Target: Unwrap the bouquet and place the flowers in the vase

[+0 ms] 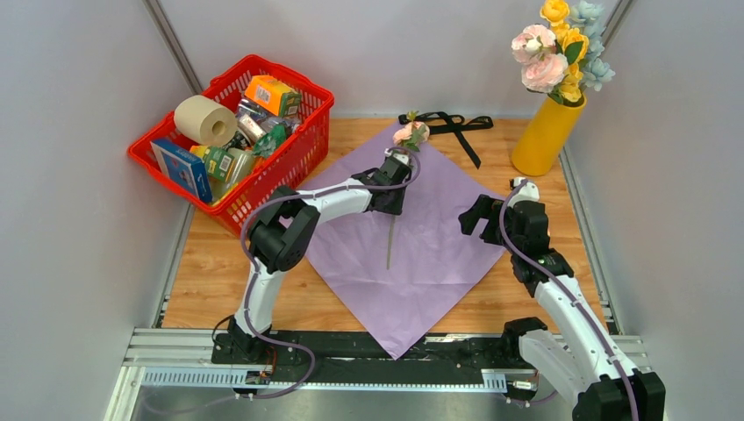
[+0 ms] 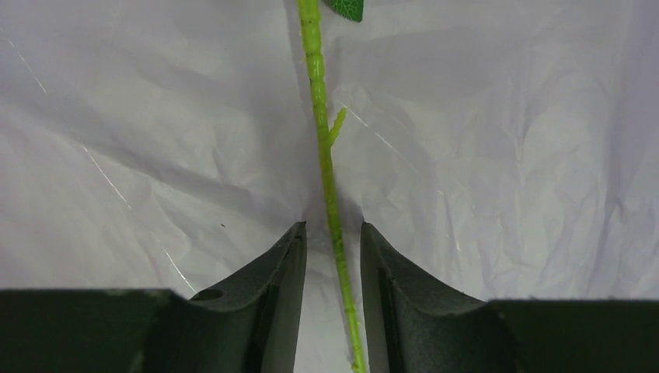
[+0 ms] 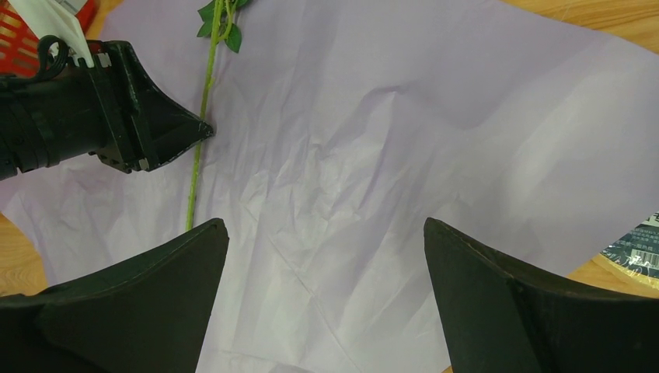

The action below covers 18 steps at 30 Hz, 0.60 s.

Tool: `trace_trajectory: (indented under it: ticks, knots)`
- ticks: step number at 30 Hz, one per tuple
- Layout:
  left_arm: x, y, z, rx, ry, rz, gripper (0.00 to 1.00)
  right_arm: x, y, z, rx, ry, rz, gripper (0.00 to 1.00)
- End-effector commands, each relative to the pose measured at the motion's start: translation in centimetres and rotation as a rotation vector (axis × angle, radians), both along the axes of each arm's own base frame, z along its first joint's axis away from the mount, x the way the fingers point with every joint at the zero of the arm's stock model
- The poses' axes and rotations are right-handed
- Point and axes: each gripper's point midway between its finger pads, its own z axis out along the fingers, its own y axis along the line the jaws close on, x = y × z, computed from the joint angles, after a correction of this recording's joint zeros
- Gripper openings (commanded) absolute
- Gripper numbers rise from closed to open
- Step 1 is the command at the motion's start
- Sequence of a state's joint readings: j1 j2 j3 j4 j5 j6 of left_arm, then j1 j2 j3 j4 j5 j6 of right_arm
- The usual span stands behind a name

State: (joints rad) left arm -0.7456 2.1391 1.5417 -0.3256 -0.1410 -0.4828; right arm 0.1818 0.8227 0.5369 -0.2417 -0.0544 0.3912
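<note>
The bouquet is undone: its lilac wrapping paper point(image 1: 439, 254) lies flat on the table and the black ribbon point(image 1: 452, 124) rests behind it. One pink flower point(image 1: 411, 133) lies on the paper, its green stem point(image 2: 320, 132) running toward the near side. My left gripper point(image 2: 332, 227) points down over that stem, which passes between the narrowly parted jaws with a gap on both sides. My right gripper point(image 3: 325, 221) hovers wide open over bare paper to the right, holding nothing. The mustard-yellow vase point(image 1: 544, 136) at the back right holds several flowers point(image 1: 557, 53).
A red basket point(image 1: 232, 132) full of boxes and a paper roll stands at the back left. A flat ring point(image 3: 633, 249) lies just off the paper's right edge. Grey walls close in both sides.
</note>
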Motion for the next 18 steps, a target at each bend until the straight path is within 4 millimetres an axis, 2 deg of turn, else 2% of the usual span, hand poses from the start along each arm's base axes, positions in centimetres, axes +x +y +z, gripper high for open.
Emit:
trace_trajectory:
  ticks: [1,4,8,12,15,18]
  knots:
    - [-0.6,0.2,-1.5,0.065,0.018,-0.015,0.35,0.3,0.6,1.7,0.023,-0.064,0.032,1.00]
    - [-0.7,0.2,-0.9,0.057,0.010,-0.011,0.24,0.2,1.0,2.1,0.041,-0.074,0.050,1.00]
    - [-0.5,-0.2,0.6,0.023,-0.018,-0.013,0.02,0.3,1.9,2.1,0.090,-0.065,0.069,1.00]
    - [-0.4,-0.3,2.7,-0.021,-0.053,-0.003,0.00,0.1,3.8,2.6,0.158,-0.047,0.156,0.99]
    - [-0.7,-0.2,4.8,-0.061,-0.084,-0.003,0.00,0.0,5.1,4.3,0.213,-0.084,0.220,0.97]
    - [-0.8,-0.1,6.6,-0.101,-0.116,0.006,0.00,0.1,5.5,5.7,0.244,-0.123,0.233,0.96]
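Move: Between the half-open left fingers already lies the pink flower's stem, practically at the hand point. Its bloom is about 24 cm farther ahead and 4 cm to the right; the black ribbon lies some 26 cm ahead and 14 cm right, and the yellow vase 16 cm ahead and 33 cm right, its middle about 10 cm higher. From the right hand, the gripped part of the stem is about 11 cm ahead, 18 cm left and 12 cm below. Closing fully on the stem, the left fingers pinch it while the hand stays put, then carry it back and to the left by about 1.5 cm, starting to rise slightly. The right hand, jaws still wide open, swings about 4 cm left towards the held stem, turning counter-clockwise and raising its left side by some 10 degrees each. ##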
